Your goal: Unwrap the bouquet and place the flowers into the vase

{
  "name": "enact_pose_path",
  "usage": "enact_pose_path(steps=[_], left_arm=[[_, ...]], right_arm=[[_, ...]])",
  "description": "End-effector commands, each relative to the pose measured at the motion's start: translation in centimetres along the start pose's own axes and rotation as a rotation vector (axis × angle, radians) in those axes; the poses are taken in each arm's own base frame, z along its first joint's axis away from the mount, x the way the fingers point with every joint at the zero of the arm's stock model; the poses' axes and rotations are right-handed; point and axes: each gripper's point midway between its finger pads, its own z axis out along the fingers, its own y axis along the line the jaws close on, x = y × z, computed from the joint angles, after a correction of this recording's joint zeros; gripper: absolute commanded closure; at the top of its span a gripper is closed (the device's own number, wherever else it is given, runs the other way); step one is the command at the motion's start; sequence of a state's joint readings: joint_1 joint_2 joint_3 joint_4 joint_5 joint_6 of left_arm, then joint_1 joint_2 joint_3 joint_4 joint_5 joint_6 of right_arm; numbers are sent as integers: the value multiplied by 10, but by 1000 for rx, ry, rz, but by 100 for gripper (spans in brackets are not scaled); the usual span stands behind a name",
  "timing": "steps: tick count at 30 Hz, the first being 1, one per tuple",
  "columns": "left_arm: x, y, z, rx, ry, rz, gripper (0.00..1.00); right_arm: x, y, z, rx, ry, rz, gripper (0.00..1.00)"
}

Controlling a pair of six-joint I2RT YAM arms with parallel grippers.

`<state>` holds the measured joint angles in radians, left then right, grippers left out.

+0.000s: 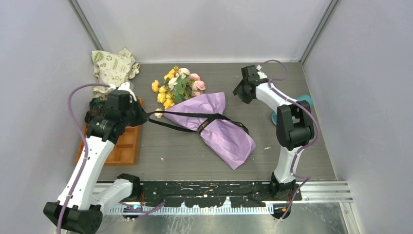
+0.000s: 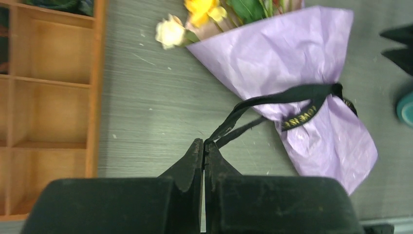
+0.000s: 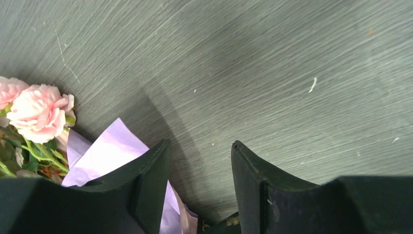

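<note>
The bouquet lies across the middle of the table, its purple wrapping paper [image 1: 219,124] tied with a black gold-lettered ribbon [image 1: 207,119]. The yellow, pink and white flowers [image 1: 178,85] point to the far left. My left gripper [image 1: 145,117] is shut on the ribbon's loose end [image 2: 229,127], which runs taut from the fingertips [image 2: 197,146] to the knot. My right gripper [image 1: 241,92] hangs open over bare table beside the paper's [image 3: 104,153] far edge, holding nothing. A pink flower [image 3: 36,112] shows at its left. The teal vase [image 1: 306,100] is mostly hidden behind the right arm.
An orange compartmented wooden tray [image 1: 124,146] sits at the left under my left arm. A beige green-printed cloth bag [image 1: 113,66] lies in the far left corner. Grey walls close in three sides.
</note>
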<state>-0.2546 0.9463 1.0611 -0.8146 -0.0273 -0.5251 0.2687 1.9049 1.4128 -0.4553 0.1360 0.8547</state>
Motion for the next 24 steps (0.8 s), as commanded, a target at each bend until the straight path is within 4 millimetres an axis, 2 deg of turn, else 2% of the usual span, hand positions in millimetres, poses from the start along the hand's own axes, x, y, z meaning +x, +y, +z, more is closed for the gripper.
enact_pose_path(steps=[1,9,12,15,18,20,24], left_arm=[[-32,27,-19,-129,-79,-67,100],[-80,60,-49,-229,-205,-148,100],[-98,74,-64,-300,-256,-149,100],[-110,97,-84,-434,-314,-159,100],[-112,119,-99,-554,-352,-173,100],[-108,129,-101,-596,-344,-186,98],[-87,137,-82,-587,-259,-229,95]], right_arm=[[-28,1,-18,-2,-63,-19,46],[-28,7,-38,-50,-56,-23,46],[-23,19,-46,-119,-32,-31,46],[-17,32,-57,-181,-18,-58,46],[-5,47,-68,-251,19,-99,45],[3,55,-70,-282,42,-122,44],[30,62,-71,-307,119,-198,43]])
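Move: The left hand, shut on the black ribbon some 20 cm above the table, has the wooden tray about 20 cm to its left and 4 cm ahead. Still from it, the purple wrapping is about 26 cm right and 6 cm ahead, the flower heads 12 cm right and 24 cm ahead. From the open right hand, some 7 cm above the table, the wrapping's middle is about 13 cm left and 10 cm back, the flower heads 28 cm left and 9 cm ahead. Left hand drags the pinched ribbon some 16 cm left over the tray, rising; open right hand lifts leftward. ##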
